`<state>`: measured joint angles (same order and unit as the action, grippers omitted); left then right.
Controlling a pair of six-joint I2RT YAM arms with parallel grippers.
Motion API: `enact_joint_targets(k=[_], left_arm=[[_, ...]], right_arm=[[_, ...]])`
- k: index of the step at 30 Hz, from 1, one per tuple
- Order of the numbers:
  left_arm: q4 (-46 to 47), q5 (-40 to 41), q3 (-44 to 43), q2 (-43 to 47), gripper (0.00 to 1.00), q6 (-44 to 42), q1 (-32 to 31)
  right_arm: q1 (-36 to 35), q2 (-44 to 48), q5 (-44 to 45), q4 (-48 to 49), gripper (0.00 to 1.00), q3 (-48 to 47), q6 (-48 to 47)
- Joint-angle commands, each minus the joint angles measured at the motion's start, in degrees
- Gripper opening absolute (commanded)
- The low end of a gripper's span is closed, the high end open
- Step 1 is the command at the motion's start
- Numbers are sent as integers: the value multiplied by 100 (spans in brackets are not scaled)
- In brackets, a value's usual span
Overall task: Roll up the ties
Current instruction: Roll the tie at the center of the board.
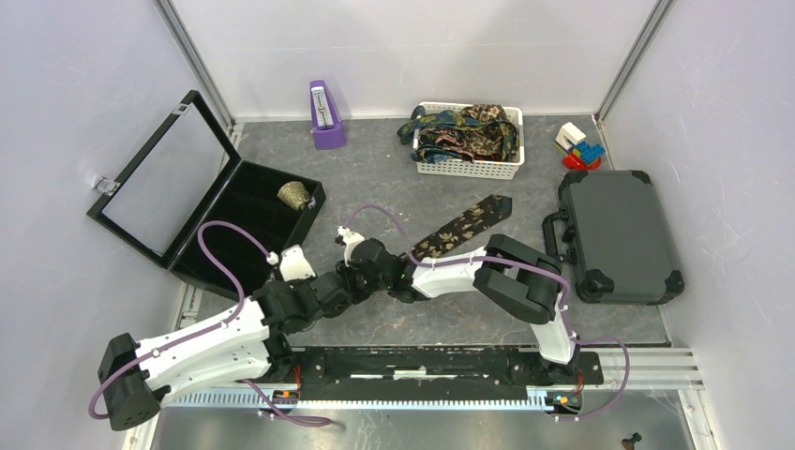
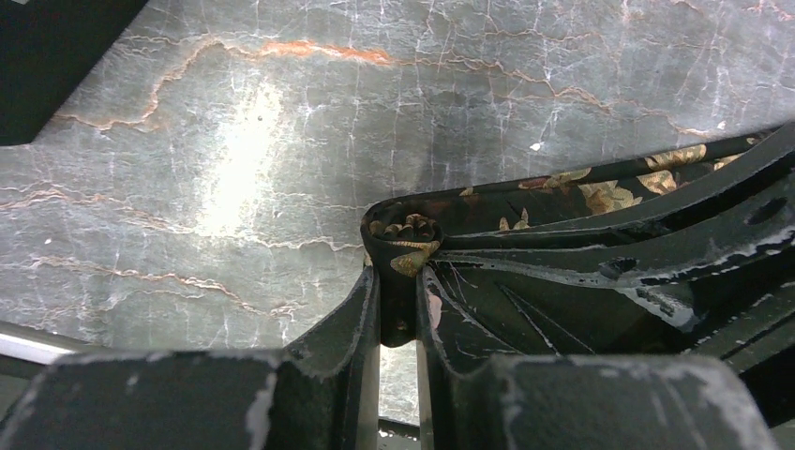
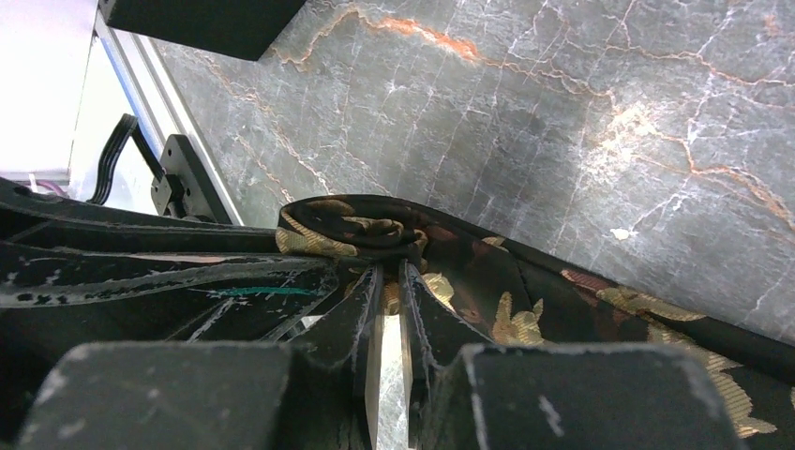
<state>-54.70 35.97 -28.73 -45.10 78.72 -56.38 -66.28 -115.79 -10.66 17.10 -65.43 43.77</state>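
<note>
A black tie (image 1: 464, 225) with a gold floral print lies slantwise on the grey table, its wide pointed end toward the basket. Its near end is wound into a small roll (image 2: 405, 234), which also shows in the right wrist view (image 3: 345, 228). My left gripper (image 2: 398, 277) is shut on that roll from one side. From the other side my right gripper (image 3: 388, 274) is shut on the same roll. From above, the left gripper (image 1: 372, 263) and right gripper (image 1: 404, 279) meet tip to tip at the tie's near end. The roll is hidden there.
A white basket (image 1: 469, 170) with several more ties stands at the back. An open black case (image 1: 246, 195) at the left holds a rolled tie (image 1: 294, 195). A grey hard case (image 1: 619, 234) lies at the right, with toy blocks (image 1: 578, 145) behind it. A purple metronome (image 1: 325, 116) stands at the back.
</note>
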Motion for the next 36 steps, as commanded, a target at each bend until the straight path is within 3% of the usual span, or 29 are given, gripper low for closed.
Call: enact_joint_targets(k=[1, 20, 36], left_arm=[[24, 393, -463, -202, 2, -215, -8], [534, 349, -676, -1490, 2, -650, -13], [905, 242, -968, -2554, 2, -876, -13]], right_arm=[[-78, -128, -77, 59, 17, -36, 26], [6, -57, -170, 425, 17, 338, 114], [488, 1092, -42, 348, 17, 1551, -80]])
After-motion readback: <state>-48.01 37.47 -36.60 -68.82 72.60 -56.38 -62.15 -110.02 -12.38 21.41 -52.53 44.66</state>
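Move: The tie roll is already pinched at the left fingertips, its middle barely 1 cm ahead of that hand; from the right hand it sits about 2 cm left and 1 cm back, level. The tie's tail end lies some 21 cm ahead and 31 cm right of the left hand, 4 cm lower. From the right hand it is about 20 cm ahead, 30 cm right and 3 cm below. The black box stands roughly 13 cm ahead and 22 cm left of the left hand, 2 cm lower. The right fingertips, against the tie beside the roll, come free, sinking about 2 cm and then drawing off some 6 cm to the right along the strip's near side, opening unchanged. The left hand keeps its pinch on the roll, lifts it slightly, then carries it right, forward and down towards the tail, about 4 cm in all, rolling its left side up some 10 degrees. ##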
